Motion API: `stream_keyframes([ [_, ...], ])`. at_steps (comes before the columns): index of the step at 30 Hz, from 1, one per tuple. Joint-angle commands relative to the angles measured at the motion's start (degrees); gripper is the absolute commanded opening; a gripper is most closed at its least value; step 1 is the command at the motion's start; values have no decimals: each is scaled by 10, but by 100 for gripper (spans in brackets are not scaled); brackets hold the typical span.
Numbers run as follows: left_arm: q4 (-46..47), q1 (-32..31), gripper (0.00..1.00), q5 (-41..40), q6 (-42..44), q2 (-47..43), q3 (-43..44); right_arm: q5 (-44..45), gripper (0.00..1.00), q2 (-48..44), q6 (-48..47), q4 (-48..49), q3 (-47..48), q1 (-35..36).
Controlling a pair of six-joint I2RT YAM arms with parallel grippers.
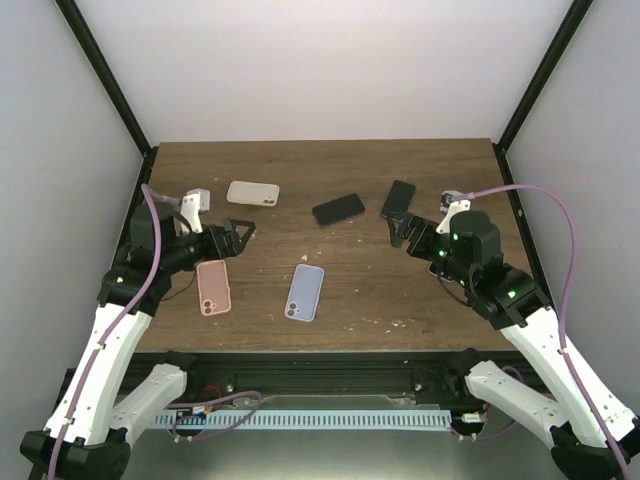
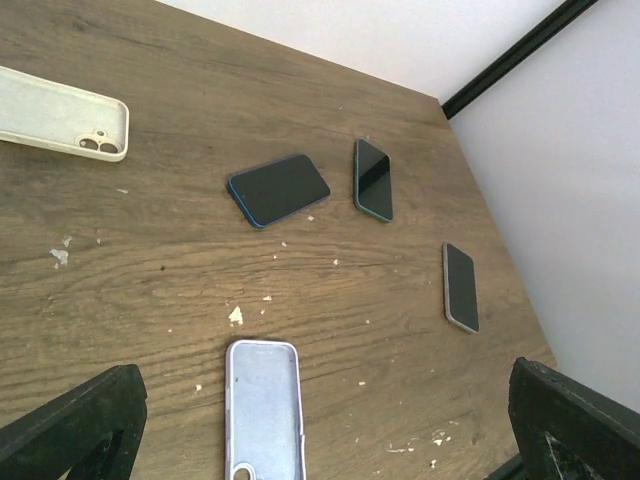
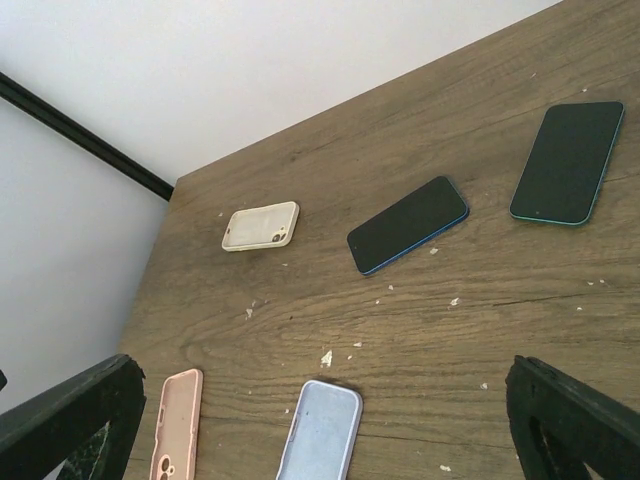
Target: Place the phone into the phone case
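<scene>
Two dark phones lie screen up at the back: one blue-edged (image 1: pixel 338 209) (image 2: pixel 279 189) (image 3: pixel 408 225), one teal-edged (image 1: pixel 398 198) (image 2: pixel 373 179) (image 3: pixel 567 162). A third, silver-edged phone (image 2: pixel 461 287) shows fully only in the left wrist view. A lavender case (image 1: pixel 305 291) (image 2: pixel 263 408) (image 3: pixel 322 432) lies hollow side up near the front middle. Beside it is a pink case (image 1: pixel 213 286) (image 3: pixel 177 425), and a cream case (image 1: pixel 252 193) (image 2: pixel 60 125) (image 3: pixel 260 226) lies at the back left. My left gripper (image 1: pixel 236 240) (image 2: pixel 325 400) hovers open above the pink case's far end. My right gripper (image 1: pixel 398 232) (image 3: pixel 322 385) hovers open by the teal-edged phone. Neither holds anything.
The wooden table (image 1: pixel 420 290) carries small white flecks. Black frame posts (image 1: pixel 530 85) rise at the back corners against white walls. The table's front edge runs just ahead of both arm bases.
</scene>
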Motion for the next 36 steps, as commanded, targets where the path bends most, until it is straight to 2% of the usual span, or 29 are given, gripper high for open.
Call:
stream_keyframes([
  [1,6,2,100,-5,2,-2,-2,1,100,-7,11,-2,-5,4],
  [6,14,2,100,-25,-8,-2,-11,-1,100,-17,2,5,-9,4],
  [11,-3,2,99,-29,-3,39,-15,30,100,-17,-15,17,-14,4],
  [17,-14,2,85,7,-13,143,-28,153,100,91,-41,-36,6,-6],
  [20,-9,1,77,28,-10,198,-32,174,100,155,-50,-52,17,-48],
  [25,38,-4,73,50,-32,242,-62,177,93,228,-64,-47,18,-130],
  [28,80,-15,72,68,-50,258,-92,150,79,258,-89,-25,6,-188],
  [30,98,-27,72,59,-53,273,-104,123,74,275,-105,2,-10,-225],
  [36,146,-60,70,60,-66,333,-130,59,73,349,-127,35,-20,-304],
])
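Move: The lilac phone case lies some 10 cm to the left hand's right, about level with it fore-and-aft and roughly 28 cm below; the pink case is about 15 cm to that hand's left, level with it. The silver-edged phone is about 9 cm ahead of the right hand, some 20 cm to its right and 30 cm below. From the right hand, the green-edged phone lies about 23 cm ahead and 7 cm right, the blue-edged phone 21 cm ahead and 9 cm left. Towards the silver-edged phone the right hand swings down about 17 cm, 15 cm to its right and 10 cm forward, its fingers tipping steeply down as the wrist turns clockwise. Over the lilac case the left hand sinks some 20 cm, easing right late on and tipping down about 35 degrees. Both grippers narrow to roughly three quarters open, touching nothing yet. ##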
